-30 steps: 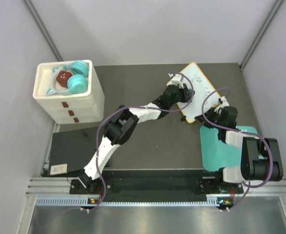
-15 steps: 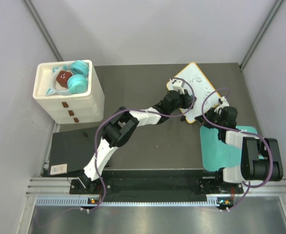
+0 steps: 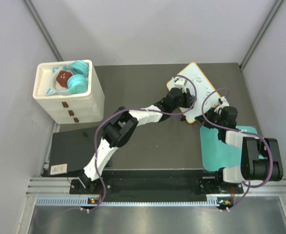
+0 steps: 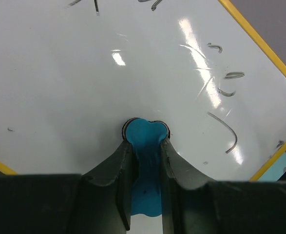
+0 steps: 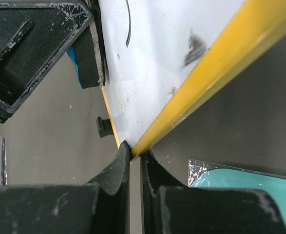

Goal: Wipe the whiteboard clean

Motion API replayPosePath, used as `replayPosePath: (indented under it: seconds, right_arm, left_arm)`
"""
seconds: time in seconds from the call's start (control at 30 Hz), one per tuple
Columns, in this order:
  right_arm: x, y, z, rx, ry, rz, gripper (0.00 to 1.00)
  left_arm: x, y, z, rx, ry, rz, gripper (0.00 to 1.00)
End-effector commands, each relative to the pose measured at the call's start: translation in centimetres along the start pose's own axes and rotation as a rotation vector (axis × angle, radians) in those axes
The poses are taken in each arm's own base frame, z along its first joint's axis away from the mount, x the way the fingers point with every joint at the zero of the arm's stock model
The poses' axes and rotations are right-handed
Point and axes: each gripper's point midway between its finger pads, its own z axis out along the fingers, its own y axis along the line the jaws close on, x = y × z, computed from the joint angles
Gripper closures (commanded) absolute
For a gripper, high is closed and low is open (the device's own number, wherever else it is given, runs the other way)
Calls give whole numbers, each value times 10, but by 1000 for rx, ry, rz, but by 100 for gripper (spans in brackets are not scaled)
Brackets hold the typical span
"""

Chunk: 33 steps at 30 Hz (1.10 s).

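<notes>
The whiteboard [image 3: 202,84] lies tilted at the far right of the table, white with a yellow frame and dark scribbles [image 4: 224,130]. My left gripper [image 3: 182,91] is over the board, shut on a blue eraser [image 4: 145,139] whose tip presses on the white surface [image 4: 74,73]. My right gripper [image 3: 204,118] is shut on the board's near corner; in the right wrist view the fingers [image 5: 118,163] pinch the yellow frame [image 5: 206,73] at that corner. A black clip [image 5: 103,126] sticks out of the board's edge. The eraser also shows there [image 5: 75,59].
A teal mat [image 3: 225,146] lies under the right arm, near the board. A white drawer unit [image 3: 69,95] with teal headphones [image 3: 77,80] on top stands at the far left. A black flat slab [image 3: 72,148] lies at the near left. Grey walls close in on three sides.
My left gripper has slid the eraser a little toward the near side of the board. The right gripper and the board have stayed in place.
</notes>
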Motion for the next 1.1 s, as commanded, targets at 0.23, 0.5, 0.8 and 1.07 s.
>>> replayPosePath:
  seconds: [0.23, 0.5, 0.8, 1.07]
  right_arm:
    - [72, 6, -12, -55, 270, 7, 100]
    - [72, 6, -12, -58, 269, 5, 100]
    - [72, 6, -12, -55, 270, 7, 100]
    - [72, 6, -12, -55, 270, 7, 100]
  left_arm:
    - [29, -36, 36, 138, 158, 74, 100]
    - [73, -79, 27, 368, 291, 189, 100]
    - [125, -114, -5, 544, 395, 385, 100]
    - [99, -90, 19, 322, 275, 417, 100]
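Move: The left hand already holds the blue eraser over the middle of the tilted whiteboard. The board's right corner lies about 14 cm to this hand's right, 1 cm back and a little higher. Two small pen marks are some 6 cm ahead and 7 cm to the right, a curved stroke about 7 cm right and 1 cm ahead. The bottom corner, pinched in the right hand, is 10 cm back and 2 cm right. From the right hand, the right corner is about 9 cm ahead, 12 cm right and some 6 cm up. Still gripping the eraser, the left hand climbs about 5 cm while it heads right and briefly slightly forward, then keeps on right and swings back along the board's raised right side towards the right corner, ending some 10 cm right and 6 cm back of its start. On the way the wrist turns about 30 degrees clockwise and the fingers tip upward, as the right hand keeps its pinch on the bottom corner and stays almost in place. ##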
